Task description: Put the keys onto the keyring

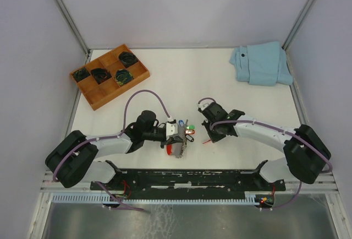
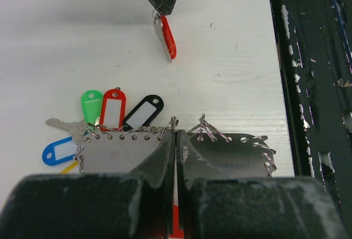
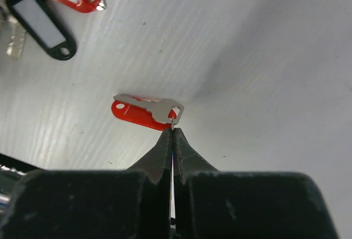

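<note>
My left gripper is shut on a thin wire loop of the keyring, a grey plate edged with wire rings that lies on the white table. Green, red, black and blue tags fan out from its far edge, and a silver key lies among them. From above the bunch sits under the left gripper. My right gripper is shut on the small ring of a silver key with a red tag, held just above the table. That gripper is a little to the right of the bunch.
A wooden tray with dark coiled items stands at the back left. A folded light-blue cloth lies at the back right. A black rail runs along the near edge, close to the keyring.
</note>
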Motion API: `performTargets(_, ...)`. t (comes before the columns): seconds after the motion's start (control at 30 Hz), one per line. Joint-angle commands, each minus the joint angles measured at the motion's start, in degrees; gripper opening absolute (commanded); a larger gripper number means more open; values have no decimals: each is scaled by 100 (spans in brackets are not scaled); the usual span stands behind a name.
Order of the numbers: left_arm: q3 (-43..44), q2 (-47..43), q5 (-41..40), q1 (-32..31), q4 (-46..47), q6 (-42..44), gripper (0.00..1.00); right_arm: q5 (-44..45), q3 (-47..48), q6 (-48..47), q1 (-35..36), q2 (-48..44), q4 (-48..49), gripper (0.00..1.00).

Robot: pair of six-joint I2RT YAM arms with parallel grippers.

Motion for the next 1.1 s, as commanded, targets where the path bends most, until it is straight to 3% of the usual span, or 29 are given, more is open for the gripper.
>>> performTargets(0.0,65,-27,63,10,307,-85,3,524,351,84,-138,404,293,1)
performTargets(0.4,113,23,77,11,263,-100,3,803,320,116,-424,1024,1247,1)
performTargets(0.77,127,28,82,11,263,-129,3,996,-1,494,-488,397,1434,27)
performTargets(1.07,148,50,86,12,254,-146,3,883,-494,712,-485,0,1990,32)
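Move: The right hand already pinches the loose key with its red tag, and the bare patch of table it will go to is about 6 cm ahead, 2 cm left and 4 cm below. On the pile, the black tag lies some 8 cm left and 2 cm ahead, the other red tag 8 cm left and 5 cm ahead, both about 4 cm below. From the left hand that bare patch is roughly 6 cm ahead, 10 cm right and 5 cm below. Still pinched in the right fingers, the loose key and its red tag are carried about 6 cm forward and some 2.5 cm down onto bare table beside the pile's tags. There the fingers open part way and let go, then the hand lifts nearly 3 cm straight up, its wrist turning about 15 degrees clockwise and swinging the fingertips slightly forward. ##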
